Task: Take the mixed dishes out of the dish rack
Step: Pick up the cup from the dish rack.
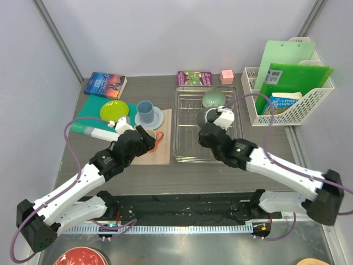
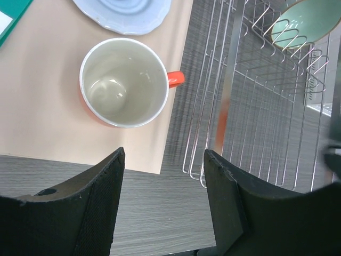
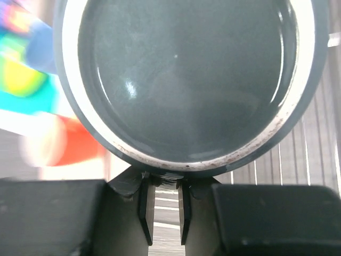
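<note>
The silver wire dish rack (image 1: 187, 150) stands mid-table, with a sage-green bowl (image 1: 213, 99) upright at its back. My right gripper (image 1: 209, 119) hovers over the rack, shut on the rim of a dark grey cup (image 3: 181, 80) with a white lip; its fingers (image 3: 147, 210) pinch the lower edge. Left of the rack, a tan mat carries the orange mug (image 2: 123, 82), empty and upright. Behind it a light blue cup (image 1: 145, 112) rests on a white plate (image 1: 158, 117), next to a lime-green plate (image 1: 114, 110). My left gripper (image 2: 162, 160) is open just in front of the mug, holding nothing.
A white slotted basket (image 1: 309, 107) with green folders stands at the right. Books (image 1: 105, 84) (image 1: 193, 78) and a pink cube (image 1: 226, 76) line the back. A teal folder (image 1: 88, 113) lies under the lime-green plate. A red plate (image 1: 80, 258) sits below the arm bases.
</note>
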Robot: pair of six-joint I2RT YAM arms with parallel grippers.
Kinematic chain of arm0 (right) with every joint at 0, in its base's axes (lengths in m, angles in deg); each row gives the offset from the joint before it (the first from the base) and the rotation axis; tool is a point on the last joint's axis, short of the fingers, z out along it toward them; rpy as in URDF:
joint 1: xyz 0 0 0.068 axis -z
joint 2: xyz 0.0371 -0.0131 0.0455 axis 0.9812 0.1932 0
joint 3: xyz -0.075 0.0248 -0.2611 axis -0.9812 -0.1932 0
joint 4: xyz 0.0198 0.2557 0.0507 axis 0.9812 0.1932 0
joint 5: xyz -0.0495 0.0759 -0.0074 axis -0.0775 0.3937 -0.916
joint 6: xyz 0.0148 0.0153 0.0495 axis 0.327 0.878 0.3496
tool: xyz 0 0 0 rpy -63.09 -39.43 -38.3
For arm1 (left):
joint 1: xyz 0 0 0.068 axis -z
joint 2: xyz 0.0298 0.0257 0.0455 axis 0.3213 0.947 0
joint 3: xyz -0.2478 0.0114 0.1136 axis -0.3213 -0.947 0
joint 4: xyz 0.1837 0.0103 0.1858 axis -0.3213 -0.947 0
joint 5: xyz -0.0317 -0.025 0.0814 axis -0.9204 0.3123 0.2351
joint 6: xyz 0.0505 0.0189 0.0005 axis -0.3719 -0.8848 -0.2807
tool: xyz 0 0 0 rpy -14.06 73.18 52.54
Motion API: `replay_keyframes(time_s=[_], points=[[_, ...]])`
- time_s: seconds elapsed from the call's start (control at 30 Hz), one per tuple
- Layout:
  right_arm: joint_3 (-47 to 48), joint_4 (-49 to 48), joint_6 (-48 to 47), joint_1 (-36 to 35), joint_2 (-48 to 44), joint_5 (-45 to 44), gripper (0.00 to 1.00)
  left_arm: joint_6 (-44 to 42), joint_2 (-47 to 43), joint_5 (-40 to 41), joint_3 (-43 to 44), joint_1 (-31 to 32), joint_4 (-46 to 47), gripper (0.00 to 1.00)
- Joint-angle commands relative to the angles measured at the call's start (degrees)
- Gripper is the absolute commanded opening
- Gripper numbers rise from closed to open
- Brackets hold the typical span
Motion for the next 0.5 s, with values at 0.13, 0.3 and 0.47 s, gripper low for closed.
replay_keyframes(time_s=[0.13,0.3,0.47], points=[[-3.91,-11.26,-12.81,0.94,-20.45,2.35,0.01,-8.4,-1.18,0.67,5.77,0.02,5.47,0.63],[-11.47,-24.36,-12.81,1.9,-26.09,14.03,0.01,-10.69,-5.05,-14.42,3.14,-0.86,21.01,0.91],[-15.96,-34.19,-10.88,3.05,-26.36,24.83,0.01,-5.16,-6.29,-28.84,-1.88,-2.8,38.24,1.0]])
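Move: In the right fingers already, the grey cup hangs clear of the rack, its middle about 6 cm ahead of the hand point. The dish rack lies about 15 cm below, its middle 8 cm ahead and 2 cm right; the green bowl is about 17 cm ahead, 5 cm right and 12 cm down. From the left hand the grey cup is some 22 cm right, 8 cm ahead and about level; the orange cup stands 6 cm ahead, 3 cm left, 12 cm below. Raising the held grey cup briskly, the right hand climbs about 10 cm, then dips some 3 cm while easing back, keeping its pinch as the wrist tips upward, rolls left side up and turns counter-clockwise. Meanwhile the left hand rises about 10 cm and shifts right towards the grey cup, leaving the orange cup below, tipping up and turning clockwise as its fingers spread fully. ##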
